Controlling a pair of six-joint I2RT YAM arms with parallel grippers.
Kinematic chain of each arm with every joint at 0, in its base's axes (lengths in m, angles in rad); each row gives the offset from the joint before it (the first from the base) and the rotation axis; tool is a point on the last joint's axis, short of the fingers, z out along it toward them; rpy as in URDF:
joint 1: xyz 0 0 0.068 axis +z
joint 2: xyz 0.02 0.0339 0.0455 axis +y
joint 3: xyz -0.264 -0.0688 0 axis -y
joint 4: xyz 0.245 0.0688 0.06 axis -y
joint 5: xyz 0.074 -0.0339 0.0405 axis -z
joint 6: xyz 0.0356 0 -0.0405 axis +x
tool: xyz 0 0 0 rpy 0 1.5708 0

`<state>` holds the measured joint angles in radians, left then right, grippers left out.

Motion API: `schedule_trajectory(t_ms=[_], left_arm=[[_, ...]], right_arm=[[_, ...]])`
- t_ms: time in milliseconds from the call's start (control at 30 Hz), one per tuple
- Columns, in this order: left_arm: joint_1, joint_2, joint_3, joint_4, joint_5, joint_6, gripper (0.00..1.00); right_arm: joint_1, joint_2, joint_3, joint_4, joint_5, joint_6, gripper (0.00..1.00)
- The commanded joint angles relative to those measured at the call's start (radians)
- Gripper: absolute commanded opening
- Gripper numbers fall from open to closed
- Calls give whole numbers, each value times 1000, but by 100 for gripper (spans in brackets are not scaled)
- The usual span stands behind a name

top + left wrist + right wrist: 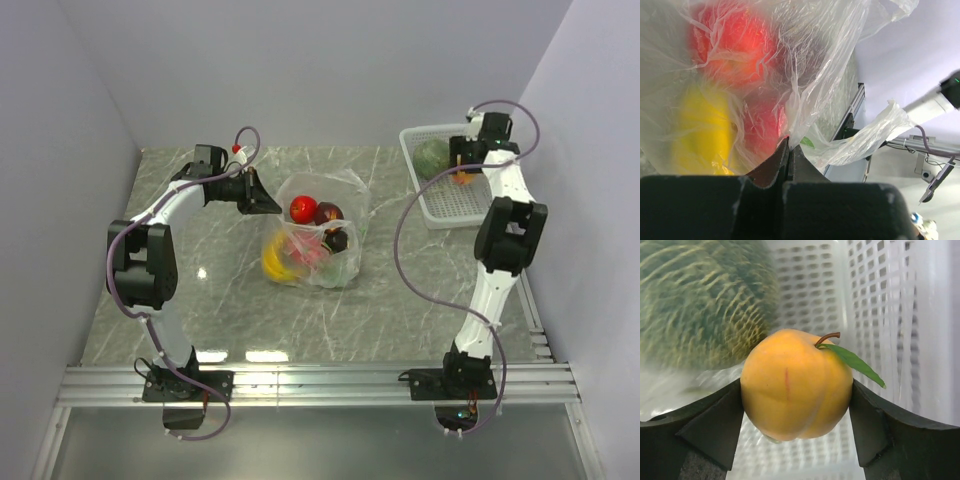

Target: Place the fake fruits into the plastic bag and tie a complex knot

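Note:
The transparent plastic bag (318,240) lies at mid-table holding a red ball (303,208), a yellow banana (274,262) and a dark red piece (329,213). My left gripper (268,200) is shut on the bag's left edge. In the left wrist view the film (825,65) is pinched between the closed tips (789,145), with red (735,45) and yellow (702,130) fruit blurred behind it. My right gripper (796,386) is down in the white basket. Both its fingers press against an orange-yellow fruit (795,385) with a green leaf. The green melon (700,305) sits just beyond it.
The white lattice basket (455,203) stands at the back right against the wall, its side (875,300) close beside the right fingers. The melon (432,157) fills its far left corner. Grey walls close in the table on both sides.

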<state>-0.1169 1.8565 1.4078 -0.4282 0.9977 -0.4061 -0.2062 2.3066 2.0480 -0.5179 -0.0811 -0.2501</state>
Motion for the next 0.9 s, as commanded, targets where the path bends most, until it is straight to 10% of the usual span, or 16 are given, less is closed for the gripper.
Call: schedule_trajectory(t_ms=[0, 333, 867], left_arm=[[5, -23, 9, 13, 12, 16, 1], [3, -36, 13, 0, 19, 29, 0], [3, -60, 28, -29, 105, 53, 1]], right_arm=[[-9, -278, -49, -42, -161, 51, 38], [251, -683, -244, -134, -477, 61, 31], [790, -619, -407, 76, -79, -77, 24]])
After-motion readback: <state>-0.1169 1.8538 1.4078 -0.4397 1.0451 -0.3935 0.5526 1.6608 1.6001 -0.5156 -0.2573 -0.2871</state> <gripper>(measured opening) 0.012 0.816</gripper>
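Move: My right hand already grips the peach inside the white basket. The bag's open mouth is about 46 cm to its left and 14 cm back, with the plum in it there, some 5 cm lower than my hand; the apple lies 8 cm farther left. The watermelon stands about 10 cm left and 3 cm ahead of the hand. From my left hand, which holds the rim, the mouth's middle is roughly 16 cm right, 6 cm ahead and 6 cm lower. With the peach kept between my right fingers, I lift it fast out of the basket, about 26 cm up, and swing it some 40 cm left and 20 cm back to the bag, sinking around 10 cm over the last stretch while the wrist turns about 50 degrees counter-clockwise. My left hand keeps its pinch on the bag's rim. ##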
